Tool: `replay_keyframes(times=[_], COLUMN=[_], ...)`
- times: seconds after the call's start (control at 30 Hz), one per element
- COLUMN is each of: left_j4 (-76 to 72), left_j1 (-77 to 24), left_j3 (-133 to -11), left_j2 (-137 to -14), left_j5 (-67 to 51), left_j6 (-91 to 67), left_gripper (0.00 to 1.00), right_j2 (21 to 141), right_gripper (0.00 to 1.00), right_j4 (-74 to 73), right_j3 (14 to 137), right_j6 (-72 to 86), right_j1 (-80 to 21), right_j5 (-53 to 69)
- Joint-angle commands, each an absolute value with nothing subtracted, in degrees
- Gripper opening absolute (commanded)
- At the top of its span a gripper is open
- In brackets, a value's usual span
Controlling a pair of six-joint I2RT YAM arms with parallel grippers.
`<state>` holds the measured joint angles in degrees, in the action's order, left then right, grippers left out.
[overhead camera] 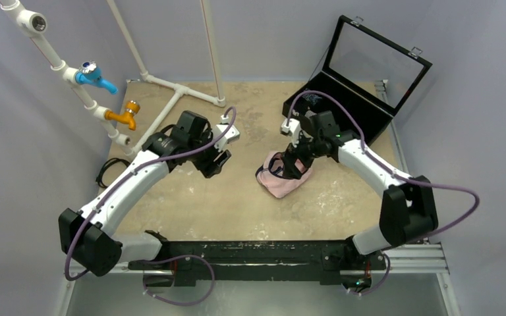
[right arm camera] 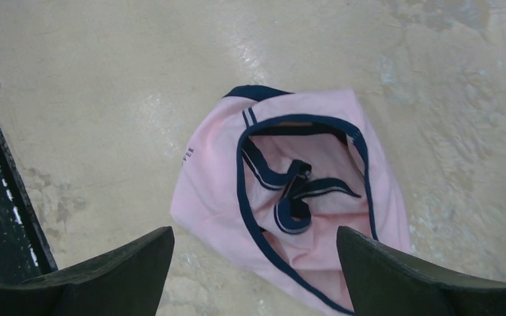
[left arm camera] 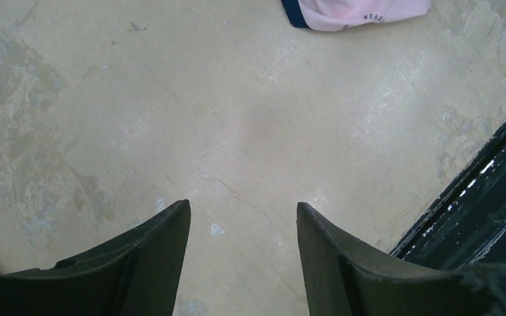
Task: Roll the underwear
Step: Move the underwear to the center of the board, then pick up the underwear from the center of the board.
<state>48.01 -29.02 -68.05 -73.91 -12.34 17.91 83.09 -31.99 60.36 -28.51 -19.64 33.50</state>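
The underwear (overhead camera: 282, 179) is a crumpled pale pink heap with dark navy trim, lying right of the table's middle. In the right wrist view the underwear (right arm camera: 214, 178) lies waistband-up with its navy straps bunched inside. My right gripper (overhead camera: 295, 166) hovers over its far side; the right gripper (right arm camera: 255, 234) stands wide open, above the cloth and holding nothing. My left gripper (overhead camera: 215, 164) is to the left of the cloth, apart from it. The left gripper (left arm camera: 244, 204) is open over bare table, with only a corner of the underwear (left arm camera: 359, 12) at the top edge.
An open black case (overhead camera: 362, 79) stands at the back right. White pipes with a blue tap (overhead camera: 95, 76) and an orange tap (overhead camera: 124, 115) run along the left. A black cable (overhead camera: 107, 172) lies at the left edge. The black rail (overhead camera: 263, 253) spans the near edge.
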Motion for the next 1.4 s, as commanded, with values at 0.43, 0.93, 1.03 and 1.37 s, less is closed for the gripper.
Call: replay_keyframes(times=[0.43, 0.93, 1.03, 1.37], left_j4=[43.17, 41.17, 40.62, 36.12], left_j1=[-26.82, -20.77, -20.72, -20.48], left_j3=[-61.82, -64.19, -66.49, -68.36], left_j2=[-71.61, -70.71, -72.18, -69.85], left_j5=[-10.04, -13.7, -14.79, -23.44], left_j6=[16.97, 15.82, 15.62, 14.2], left_gripper=[0.58, 0.58, 0.58, 0.59], right_j2=[99.96, 96.77, 95.78, 89.32], right_gripper=[0.78, 0.13, 0.0, 0.0], right_j4=[-24.33, -38.68, -43.36, -46.22], right_j3=[68.12, 86.92, 92.4, 100.8], right_j6=[-27.62, -28.51, -27.82, -24.41], right_j1=[-32.69, -32.65, -32.63, -32.52], right_j5=[22.28, 38.12, 40.92, 41.03])
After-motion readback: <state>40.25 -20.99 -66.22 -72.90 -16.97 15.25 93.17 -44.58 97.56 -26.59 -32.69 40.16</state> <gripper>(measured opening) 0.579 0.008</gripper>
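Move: The underwear lies open and crumpled on the board under the right hand, its middle about 5 cm ahead, 4 cm to the left and 9 cm below. The black case stands some 20 cm ahead and 18 cm to the right of that hand, 6 cm lower; the open left gripper hovers about 23 cm to its left, level with it and 5 cm higher. From the left hand the underwear lies about 24 cm right, 4 cm ahead and 14 cm down. The underwear is reached by the right hand sinking about 9 cm and going 7 cm left, tipping slightly and shutting on a navy-trimmed edge near the bottom; then that hand lifts some 24 cm with the cloth, drifting 5 cm farther left. The left hand stays open, dips about 3 cm and shifts left, then rises back and ends 3 cm farther forward. ##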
